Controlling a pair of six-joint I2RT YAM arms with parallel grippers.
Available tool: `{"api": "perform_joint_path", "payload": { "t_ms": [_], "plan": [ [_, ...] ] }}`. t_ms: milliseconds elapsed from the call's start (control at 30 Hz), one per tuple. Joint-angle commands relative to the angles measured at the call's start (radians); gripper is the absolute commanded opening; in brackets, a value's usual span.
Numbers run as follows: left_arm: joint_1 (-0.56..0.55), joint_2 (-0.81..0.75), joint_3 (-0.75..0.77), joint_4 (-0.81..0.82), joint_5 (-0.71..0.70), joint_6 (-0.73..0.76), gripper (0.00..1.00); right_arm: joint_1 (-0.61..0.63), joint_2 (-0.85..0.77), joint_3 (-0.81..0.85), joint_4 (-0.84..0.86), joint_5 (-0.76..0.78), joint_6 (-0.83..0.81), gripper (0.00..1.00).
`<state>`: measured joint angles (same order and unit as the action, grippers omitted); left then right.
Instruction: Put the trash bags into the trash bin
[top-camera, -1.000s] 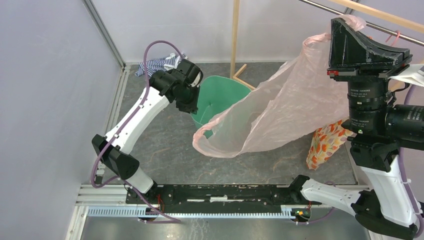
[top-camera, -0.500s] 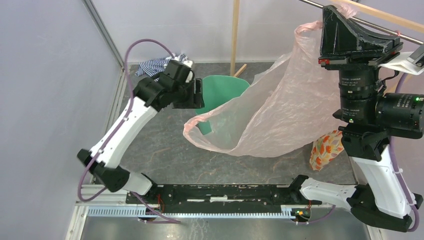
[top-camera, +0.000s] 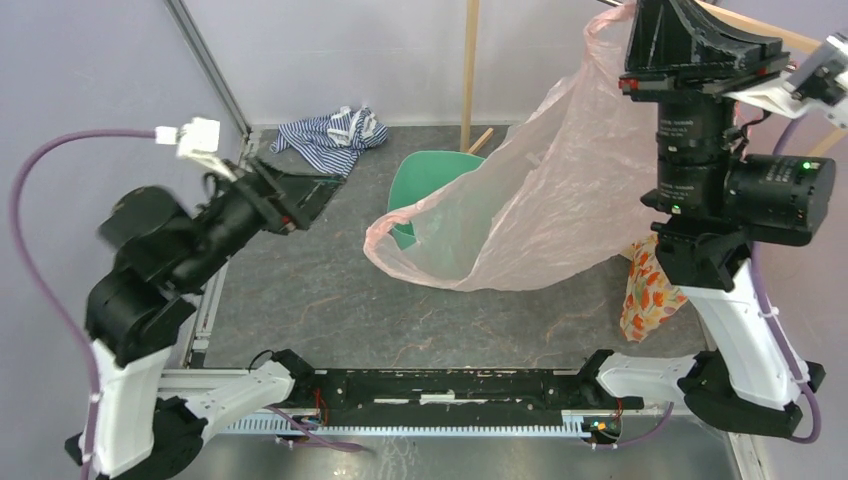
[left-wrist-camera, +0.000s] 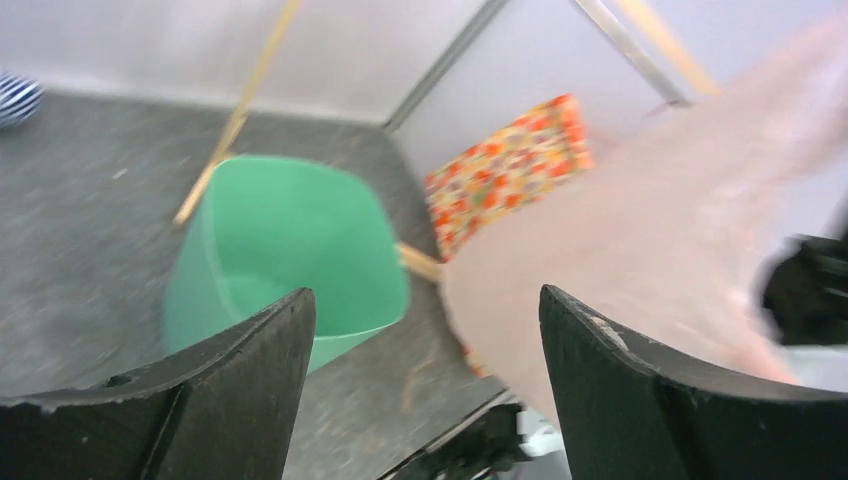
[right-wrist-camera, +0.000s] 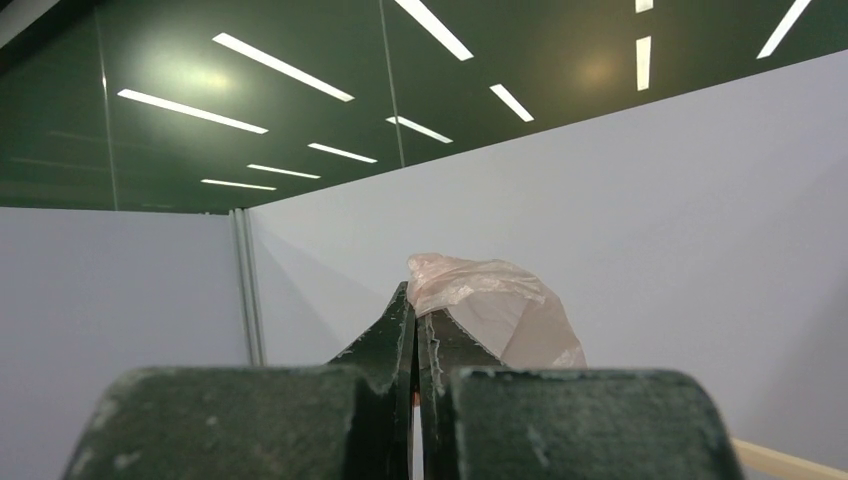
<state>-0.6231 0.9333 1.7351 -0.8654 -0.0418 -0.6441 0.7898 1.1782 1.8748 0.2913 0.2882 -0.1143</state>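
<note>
The trash bag (top-camera: 530, 200), pale pink and see-through, hangs high at the right from one pinched corner. My right gripper (top-camera: 655, 12) points upward and is shut on that corner (right-wrist-camera: 490, 300). The bag's open lower end droops over the right side of the mint-green trash bin (top-camera: 425, 180), which stands on the grey floor. My left gripper (top-camera: 318, 195) is open at the far left, well away from the bin, with nothing between its fingers. In the left wrist view, the bin (left-wrist-camera: 280, 250) and the blurred bag (left-wrist-camera: 650, 220) lie beyond the open left gripper (left-wrist-camera: 427, 292).
A blue-white striped cloth (top-camera: 330, 130) lies at the back left. An orange floral garment (top-camera: 645, 290) hangs at the right behind the bag. A wooden pole (top-camera: 468, 70) rises behind the bin. Lavender walls close in the left and back sides.
My left gripper has opened and swung back to the left, away from the bin. The right gripper has lifted the bag higher and a little leftward.
</note>
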Motion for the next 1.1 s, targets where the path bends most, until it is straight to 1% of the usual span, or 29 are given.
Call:
{"api": "perform_joint_path", "payload": {
  "t_ms": [0, 100, 167, 267, 400, 500, 600, 667, 700, 767, 800, 833, 867, 900, 967, 1033, 1067],
  "plan": [
    [0.002, -0.038, 0.014, 0.190, 0.215, -0.072, 0.89, 0.002, 0.062, 0.063, 0.058, 0.016, -0.074, 0.00],
    [0.001, -0.042, 0.023, 0.258, 0.342, -0.099, 0.91, 0.002, 0.101, 0.098, 0.070, 0.013, -0.085, 0.00],
    [0.002, -0.037, 0.039, 0.268, 0.383, -0.104, 0.91, 0.001, 0.122, 0.116, 0.078, 0.012, -0.089, 0.00],
    [0.002, 0.006, 0.097, 0.185, 0.396, -0.063, 0.91, 0.001, 0.143, 0.131, 0.091, 0.004, -0.088, 0.00],
    [0.002, 0.063, 0.097, 0.090, 0.434, -0.021, 0.88, 0.001, 0.183, 0.169, 0.096, -0.012, -0.095, 0.00],
    [0.002, 0.076, 0.076, 0.062, 0.447, 0.007, 0.88, 0.001, 0.212, 0.200, 0.093, -0.014, -0.118, 0.00],
    [0.002, 0.108, 0.101, -0.007, 0.426, 0.047, 0.86, 0.003, 0.226, 0.207, 0.101, -0.011, -0.128, 0.00],
    [0.002, 0.118, 0.102, -0.009, 0.420, 0.052, 0.83, 0.003, 0.231, 0.205, 0.106, -0.012, -0.124, 0.00],
    [0.002, 0.125, 0.105, -0.010, 0.413, 0.053, 0.80, 0.003, 0.234, 0.203, 0.109, -0.014, -0.121, 0.00],
    [0.002, 0.131, 0.112, -0.010, 0.385, 0.054, 0.68, 0.003, 0.242, 0.198, 0.113, -0.021, -0.107, 0.00],
    [0.002, 0.137, 0.118, -0.011, 0.366, 0.054, 0.60, 0.004, 0.249, 0.197, 0.112, -0.029, -0.094, 0.00],
    [0.002, 0.142, 0.128, -0.014, 0.338, 0.054, 0.49, 0.006, 0.257, 0.197, 0.112, -0.037, -0.081, 0.00],
    [0.002, 0.148, 0.147, -0.026, 0.302, 0.054, 0.35, 0.010, 0.262, 0.199, 0.112, -0.047, -0.069, 0.00],
    [0.002, 0.152, 0.177, -0.037, 0.265, 0.055, 0.25, 0.017, 0.269, 0.199, 0.111, -0.053, -0.062, 0.00],
    [0.002, 0.168, 0.227, -0.067, 0.218, 0.047, 0.09, 0.033, 0.278, 0.199, 0.111, -0.054, -0.062, 0.00],
    [0.002, 0.187, 0.267, -0.108, 0.217, 0.035, 0.03, 0.049, 0.286, 0.199, 0.109, -0.051, -0.066, 0.00],
    [0.002, 0.193, 0.279, -0.121, 0.220, 0.029, 0.02, 0.053, 0.287, 0.196, 0.109, -0.050, -0.067, 0.00]
  ]
}}
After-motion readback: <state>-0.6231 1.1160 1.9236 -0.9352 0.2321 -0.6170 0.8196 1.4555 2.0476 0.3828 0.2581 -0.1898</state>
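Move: Roughly 8 cm to the left hand's right, level with it fore-and-aft and some 8 cm below, hangs the near end of the trash bag's open rim. The green bin stands about 13 cm ahead, 14 cm right and 36 cm below; the striped cloth about 40 cm ahead, 9 cm left. From the right hand, the bin is some 10 cm ahead, 19 cm left, 60 cm down, the rim about 27 cm left, 3 cm back, 33 cm below. Back and up some 7 cm each way at first, swinging about 20 degrees clockwise, the open left hand then sinks and comes forward again, over to the right, and shuts its fingers on the near rim of the hanging bag. The right hand, still pinching the bag's high end, carries it left about 7 cm and forward about 6 cm towards the bin. ##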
